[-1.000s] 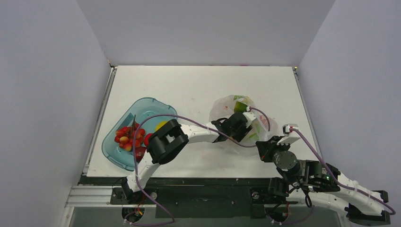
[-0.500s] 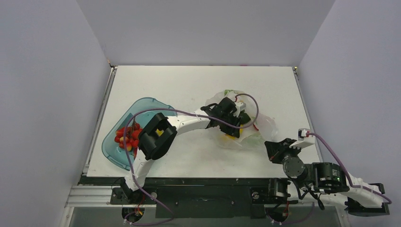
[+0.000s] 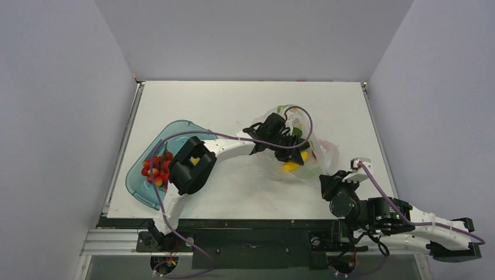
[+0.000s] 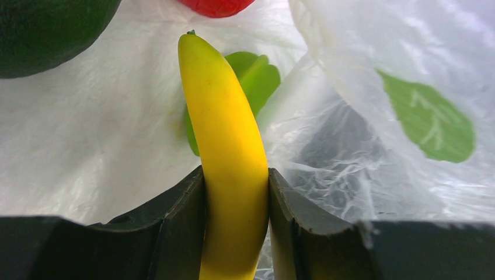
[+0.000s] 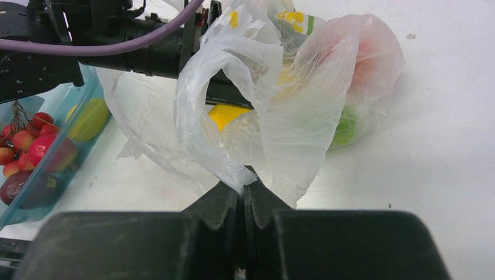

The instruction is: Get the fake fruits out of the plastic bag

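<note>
The plastic bag [image 3: 323, 153] lies crumpled at the table's middle right, its mouth facing left. My left gripper [image 3: 290, 154] reaches inside it and is shut on a yellow banana [image 4: 225, 146], whose sides press against both fingers. Deeper in the bag lie a red fruit [image 4: 216, 4], a dark green fruit [image 4: 46, 29] and a green piece [image 4: 257, 76]. My right gripper [image 5: 242, 185] is shut on a pinched fold of the bag [image 5: 292, 116] at its near edge. Through the film show the banana [image 5: 225, 114], a reddish fruit [image 5: 368, 52] and a green fruit [image 5: 347, 125].
A teal-blue tray [image 3: 175, 125] sits at the left, holding a cluster of red berries [image 3: 154, 169] and a yellow-green fruit [image 5: 87, 119]. A purple cable [image 3: 233, 142] runs along the left arm. Walls close in the table on the left, right and far sides.
My left gripper has closed on the banana and lifted it. The right gripper swung right, then back left, still pinching the bag, which shifted with it.
</note>
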You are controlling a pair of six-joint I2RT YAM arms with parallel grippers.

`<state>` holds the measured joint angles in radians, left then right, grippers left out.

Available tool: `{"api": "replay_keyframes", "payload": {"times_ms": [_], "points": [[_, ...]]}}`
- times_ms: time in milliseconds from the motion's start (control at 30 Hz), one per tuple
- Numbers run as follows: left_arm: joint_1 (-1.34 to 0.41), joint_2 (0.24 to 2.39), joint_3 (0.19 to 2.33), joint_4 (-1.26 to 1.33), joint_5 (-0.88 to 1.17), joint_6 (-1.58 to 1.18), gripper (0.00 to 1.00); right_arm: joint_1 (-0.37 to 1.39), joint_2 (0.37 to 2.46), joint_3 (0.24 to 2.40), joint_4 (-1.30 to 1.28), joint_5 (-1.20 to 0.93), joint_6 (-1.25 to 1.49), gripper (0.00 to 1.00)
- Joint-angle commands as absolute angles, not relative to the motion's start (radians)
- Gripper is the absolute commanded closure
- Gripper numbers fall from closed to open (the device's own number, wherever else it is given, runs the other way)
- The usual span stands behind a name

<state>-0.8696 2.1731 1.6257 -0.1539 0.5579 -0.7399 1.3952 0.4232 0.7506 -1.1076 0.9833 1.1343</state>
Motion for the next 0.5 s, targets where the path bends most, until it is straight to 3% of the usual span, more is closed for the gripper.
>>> {"api": "replay_keyframes", "payload": {"times_ms": [0,467], "points": [[-0.864,2.111,1.677,-0.047,0.617,-0.841,0.86,1.400,0.420,0.740,-1.071,0.985,1.122,1.00],[-0.850,1.969,1.667,-0.041,0.716,-0.877,0.87,1.402,0.488,0.758,-1.164,1.088,1.223,1.00]]}}
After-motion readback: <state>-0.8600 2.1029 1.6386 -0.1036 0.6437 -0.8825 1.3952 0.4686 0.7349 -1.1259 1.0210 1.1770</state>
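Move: The banana is already between the left fingers. The blue tray it goes to lies about 47 cm to the left, 3 cm back and 7 cm lower. Below, the avocado is roughly 6 cm ahead and 4 cm right, the red fruit 3 cm ahead and 7 cm right. For the right hand, already pinching the bag's rim, the tray is some 56 cm left, 8 cm ahead and 18 cm down. Bring the left gripper almost straight up by about 6 cm, keeping the banana pinched and lifting it away from the fruits in the bag, faster towards the end. Tilt the fingers some 10 degrees nearer to level as you rise. Keep the right gripper shut on the bag's rim, practically in place. ##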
